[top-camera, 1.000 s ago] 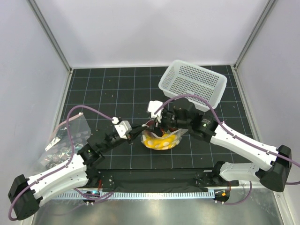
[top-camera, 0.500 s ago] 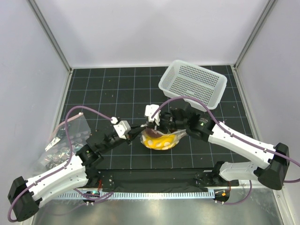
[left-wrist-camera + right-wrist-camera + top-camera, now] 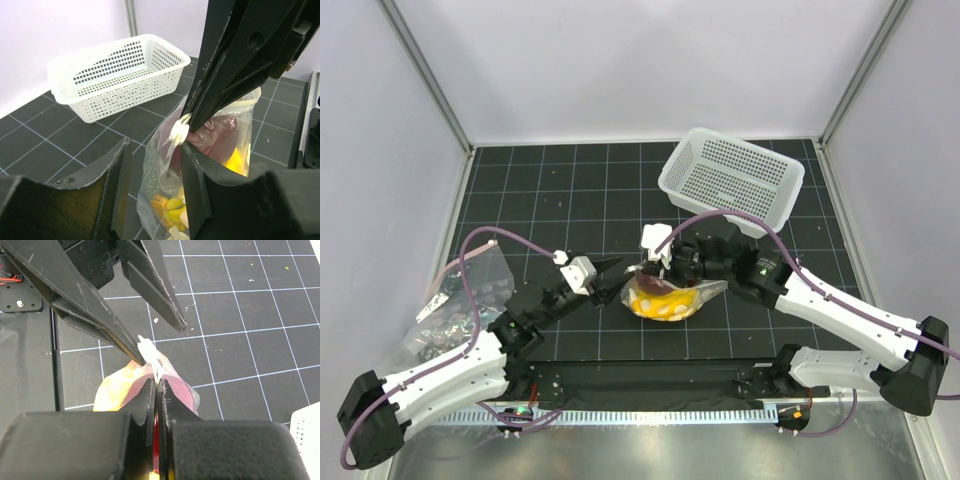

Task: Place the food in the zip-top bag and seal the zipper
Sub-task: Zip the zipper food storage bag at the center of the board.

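The zip-top bag (image 3: 667, 299) sits mid-table with the food inside. A yellow item with white spots and a dark-red item show through the plastic. My right gripper (image 3: 657, 271) is shut on the bag's top edge, pinching the zipper (image 3: 159, 371) beside its white end tab (image 3: 147, 349). My left gripper (image 3: 608, 273) stands open at the bag's left end. In the left wrist view its fingers (image 3: 120, 185) straddle the bag's corner (image 3: 165, 195) without gripping. From the right wrist view, the left gripper (image 3: 157, 342) shows its jaws apart.
A white perforated basket (image 3: 732, 180) stands at the back right, also in the left wrist view (image 3: 115, 75). A second clear crinkly bag (image 3: 460, 300) lies at the left edge of the black grid mat (image 3: 550, 200), by the left arm.
The right gripper has shut on the bag's top edge. The left gripper has opened and let go of the bag's end.
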Controlling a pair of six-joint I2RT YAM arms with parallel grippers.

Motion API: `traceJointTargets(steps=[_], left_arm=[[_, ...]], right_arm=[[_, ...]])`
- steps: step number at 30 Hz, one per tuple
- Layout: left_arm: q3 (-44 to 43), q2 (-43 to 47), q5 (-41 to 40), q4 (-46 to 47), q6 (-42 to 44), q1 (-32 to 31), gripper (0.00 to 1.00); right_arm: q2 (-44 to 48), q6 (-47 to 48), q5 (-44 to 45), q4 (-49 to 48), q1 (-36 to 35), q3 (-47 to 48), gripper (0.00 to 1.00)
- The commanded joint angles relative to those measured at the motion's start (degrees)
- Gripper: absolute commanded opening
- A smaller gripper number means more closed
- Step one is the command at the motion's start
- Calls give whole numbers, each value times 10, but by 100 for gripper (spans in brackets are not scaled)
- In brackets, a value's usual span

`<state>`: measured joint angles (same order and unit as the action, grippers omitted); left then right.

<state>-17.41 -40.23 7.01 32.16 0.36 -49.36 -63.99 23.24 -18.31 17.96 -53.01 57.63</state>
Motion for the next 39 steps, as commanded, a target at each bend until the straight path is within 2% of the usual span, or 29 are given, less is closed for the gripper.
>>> traceJointTargets(steps=[1,11,19,21,22,25,26,27,29,31,34,39], left_arm=[[2,-3,-8,56,0,2,48],[-20,-26,44,27,9,2,42],[-25,-43,52,26,10,2,47],[-23,-40,51,26,12,2,38],[-21,-35,53,27,13,2,29],[-21,-28,53,26,14,2,10],[-21,-22,52,20,14,2,0],[-22,-20,50,18,8,2,0],[-27,-13,45,3,0,2,0],[-35,-12,45,-7,-1,2,0],[-41,-13,63,-14,0,2,0],[-47,-18,105,-18,-14,2,0]], right_arm=[[13,-12,3,-36,3,3,1],[21,-14,-28,-36,4,0,1],[29,-22,-27,-47,6,-5,1],[30,-23,-27,-49,7,-7,1],[30,-22,-28,-48,7,-7,1],[31,-21,-40,-47,7,-8,1],[30,-19,-45,-46,7,-7,1],[28,-18,-50,-46,6,-7,1],[26,-15,-59,-48,7,-7,22],[25,-7,-76,-52,7,-14,47],[32,7,-105,-83,7,-37,52],[57,29,-111,-151,2,-85,52]])
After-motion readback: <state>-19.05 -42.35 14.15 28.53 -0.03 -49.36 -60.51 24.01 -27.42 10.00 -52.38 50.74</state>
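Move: The white end of the bag's zipper lies about 2 cm to the left hand's right, 1 cm back and 1 cm below its part-open fingers. It is also some 2 cm to the left of the right hand, which already pinches the zipper beside it. Inside the bag, the red fruit sits roughly 7 cm right of the left hand, 3 cm back and 4 cm below; the banana lies about 9 cm right of the left hand, 6 cm back and 8 cm below. Rightward and down by some 2 cm, the left hand brings its half-open fingers to the zipper's white end, pinches shut just beneath it and eases about 1 cm back. The right hand nearly holds its place with its grip kept until the left has closed, then opens about halfway, lets go and backs off some 2 cm, turning slightly counter-clockwise, the zipper strip still between its spread fingers. ##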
